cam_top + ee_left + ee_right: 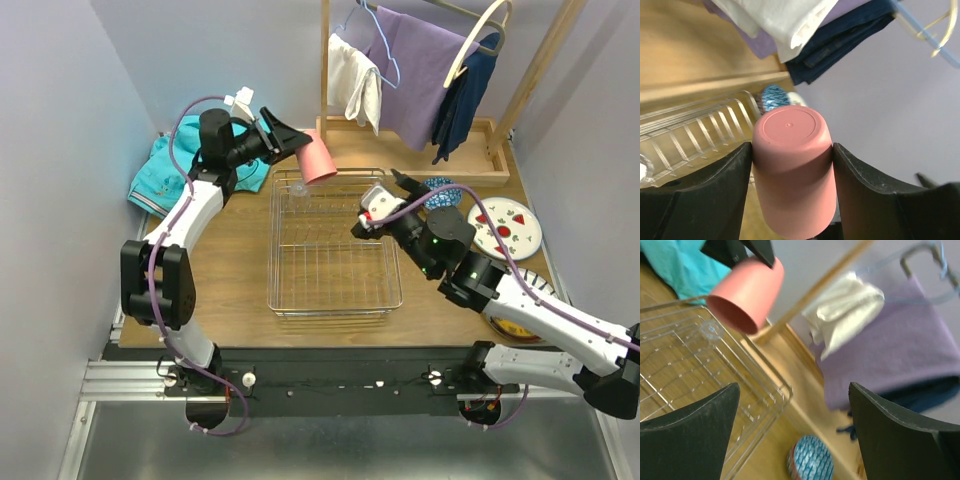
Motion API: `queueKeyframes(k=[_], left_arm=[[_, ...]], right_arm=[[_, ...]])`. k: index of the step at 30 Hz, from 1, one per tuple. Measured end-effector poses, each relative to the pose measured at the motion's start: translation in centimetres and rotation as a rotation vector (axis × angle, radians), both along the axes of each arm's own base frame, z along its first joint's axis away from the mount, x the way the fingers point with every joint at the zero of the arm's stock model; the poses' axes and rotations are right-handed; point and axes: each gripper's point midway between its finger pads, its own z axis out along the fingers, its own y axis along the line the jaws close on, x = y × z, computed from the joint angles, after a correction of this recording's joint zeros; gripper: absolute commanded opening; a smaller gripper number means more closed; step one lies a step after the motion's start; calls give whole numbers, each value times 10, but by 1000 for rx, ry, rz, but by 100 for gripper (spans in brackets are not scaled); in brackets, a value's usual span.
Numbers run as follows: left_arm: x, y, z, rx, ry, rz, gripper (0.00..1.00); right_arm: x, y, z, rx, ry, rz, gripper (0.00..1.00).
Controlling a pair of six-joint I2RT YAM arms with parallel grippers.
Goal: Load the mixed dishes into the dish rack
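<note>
My left gripper (298, 146) is shut on the pink cup (319, 159), which lies on its side in the air over the far edge of the dish rack (335, 290). Both fingers press the cup's (792, 165) sides. A small clear glass (298, 188) stands inside the rack's far left corner. My right gripper (408, 188) hangs open and empty over the rack's right far corner, just left of the blue-patterned bowl (810, 459). The white plate with red fruit motifs (505, 226) lies at the right. A yellow plate (512, 326) peeks out under my right arm.
The wooden clothes rack (410, 150) with purple, white and navy garments stands along the back, right behind the dish rack. A teal cloth (168, 172) lies at the back left beneath my left arm. Walls close in on both sides.
</note>
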Motion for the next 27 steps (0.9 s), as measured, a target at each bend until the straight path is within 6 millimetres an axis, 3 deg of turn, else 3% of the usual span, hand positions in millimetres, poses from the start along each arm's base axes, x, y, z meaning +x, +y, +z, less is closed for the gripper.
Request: queueKeyframes(k=[3,9,16,21,27], left_arm=[[8,-7,-6,125,-108,-4,50],[8,-30,-23,366,-327,-19,45],[13,-59,-49,584,-549,-72,42],[37,-57,-79,698,-615,-47,42],[61,-57,-104,774,-667,-9,42]], right_arm=[[1,-24,-11,37,72,-110,96],[7,-54,-76,-85,191,-237,97],[13,-71,-88,-87,195,-298,100],[27,-102,-104,-92,241,-406,100],[29,-117,-115,-91,290,-457,100]])
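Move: The pink cup is already in the left fingers. Its likely place, the dish rack's far end, lies about 10 cm ahead of that hand, 6 cm to its right and 27 cm below; the glass stands there some 11 cm ahead, 2 cm left, 26 cm down. The empty right hand has the blue bowl about 24 cm ahead, 24 cm right and 31 cm below, with the watermelon plate roughly 17 cm right of the bowl and 10 cm nearer. The pink cup, still pinched by the left hand, is rolled some 55 degrees about the fingers' line to turn its mouth down while it sinks about 10 cm towards the rack's far end, first rightward, then forward. The open right hand draws clear of it, right and down towards the blue bowl, turning clockwise and tipping downward. ##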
